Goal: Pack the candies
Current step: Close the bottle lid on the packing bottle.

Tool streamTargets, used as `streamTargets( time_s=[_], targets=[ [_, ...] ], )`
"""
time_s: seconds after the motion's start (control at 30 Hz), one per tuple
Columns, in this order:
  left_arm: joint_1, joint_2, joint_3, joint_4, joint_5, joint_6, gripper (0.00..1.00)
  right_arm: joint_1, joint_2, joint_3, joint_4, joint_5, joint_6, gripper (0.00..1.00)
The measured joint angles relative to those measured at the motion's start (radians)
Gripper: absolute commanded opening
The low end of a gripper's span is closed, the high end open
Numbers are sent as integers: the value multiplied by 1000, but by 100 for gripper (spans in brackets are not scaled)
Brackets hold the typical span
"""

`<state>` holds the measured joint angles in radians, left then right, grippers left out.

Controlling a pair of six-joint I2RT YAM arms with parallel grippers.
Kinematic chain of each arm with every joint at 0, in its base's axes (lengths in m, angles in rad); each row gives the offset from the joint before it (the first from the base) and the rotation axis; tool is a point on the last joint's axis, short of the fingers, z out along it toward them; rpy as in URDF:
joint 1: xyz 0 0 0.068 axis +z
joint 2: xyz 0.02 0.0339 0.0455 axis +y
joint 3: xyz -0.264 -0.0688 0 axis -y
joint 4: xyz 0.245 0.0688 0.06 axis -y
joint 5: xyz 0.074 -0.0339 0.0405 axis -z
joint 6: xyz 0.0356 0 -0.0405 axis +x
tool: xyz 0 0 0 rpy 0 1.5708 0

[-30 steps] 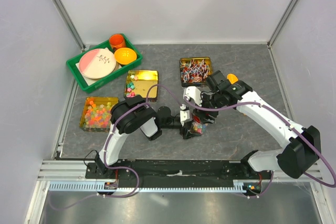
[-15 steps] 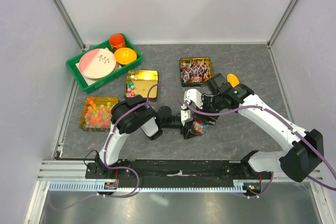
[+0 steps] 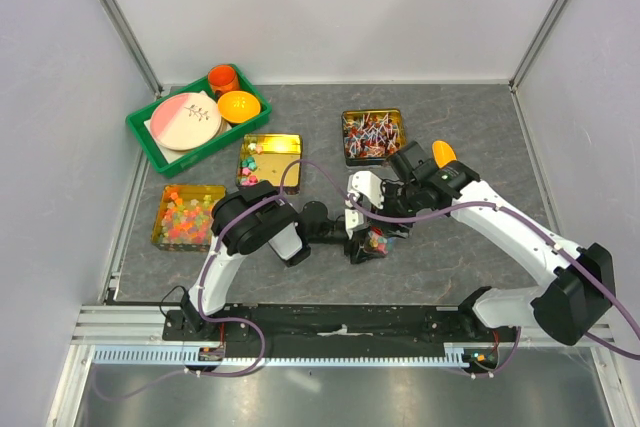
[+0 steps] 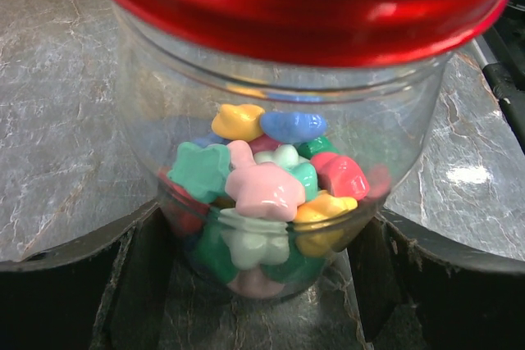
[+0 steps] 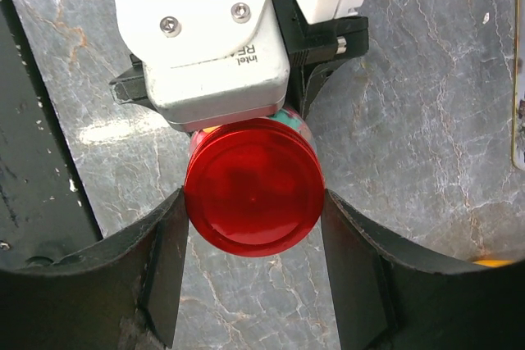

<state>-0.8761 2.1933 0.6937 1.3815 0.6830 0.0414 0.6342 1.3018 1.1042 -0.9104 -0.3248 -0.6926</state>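
Observation:
A clear jar [image 4: 164, 112] holds several star-shaped pastel candies [image 4: 264, 188] and stands on the grey table. My left gripper [image 4: 262, 280] is shut on the jar's base, one finger pressed on each side. A red lid [image 5: 253, 186] sits on the jar's mouth. From above, my right gripper [image 5: 254, 206] is shut on that lid, its fingers [image 5: 168, 243] against the rim. In the top view both grippers meet at the jar [image 3: 376, 243] in the middle of the table. More candies lie in a gold tin [image 3: 266, 158] at the back left.
A tin of wrapped lollipops [image 3: 372, 135] stands behind the right arm, with an orange object [image 3: 443, 152] beside it. A tin of gummy pieces [image 3: 188, 215] is at the left. A green tray [image 3: 150, 137] with a plate, cup and bowl fills the far left corner.
My right arm has shifted and its wrist has turned about the lid, uncovering more of the orange object. The jar and the left arm have stayed in place.

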Motion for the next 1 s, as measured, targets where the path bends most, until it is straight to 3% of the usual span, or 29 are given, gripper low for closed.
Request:
streamTargets(
  time_s=[0.3,0.33,0.43,0.9,1.0],
  targets=[
    [2,2,3,-1,0,-4,64,7,6,-2,4,16,4,70],
    [3,2,3,-1,0,-5,64,8,6,-2,4,16,4,74],
    [3,3,4,0,0,-5,64,8,8,3,-3,13,8,98],
    [6,3,6,-2,0,-5,64,6,31,103,-56,-5,4,98],
    [6,3,6,-2,0,-5,64,-6,55,144,-56,-24,3,89]
  ],
)
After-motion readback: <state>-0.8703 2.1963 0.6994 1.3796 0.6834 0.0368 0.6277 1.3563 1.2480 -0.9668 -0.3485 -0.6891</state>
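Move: The right fingers already hold the red bottle lid between their pads, atop the packing bottle, whose middle is about 5 cm below the hand. From that hand the lollipop tray lies some 23 cm ahead, level sideways, and the orange scoop about 11 cm ahead and 18 cm right, both roughly 10 cm lower. The left hand grips the bottle low down; the lid is about 8 cm straight above it. Right fingers open off the lid and lift about 3 cm, easing forward-left, while the left keeps the bottle. ##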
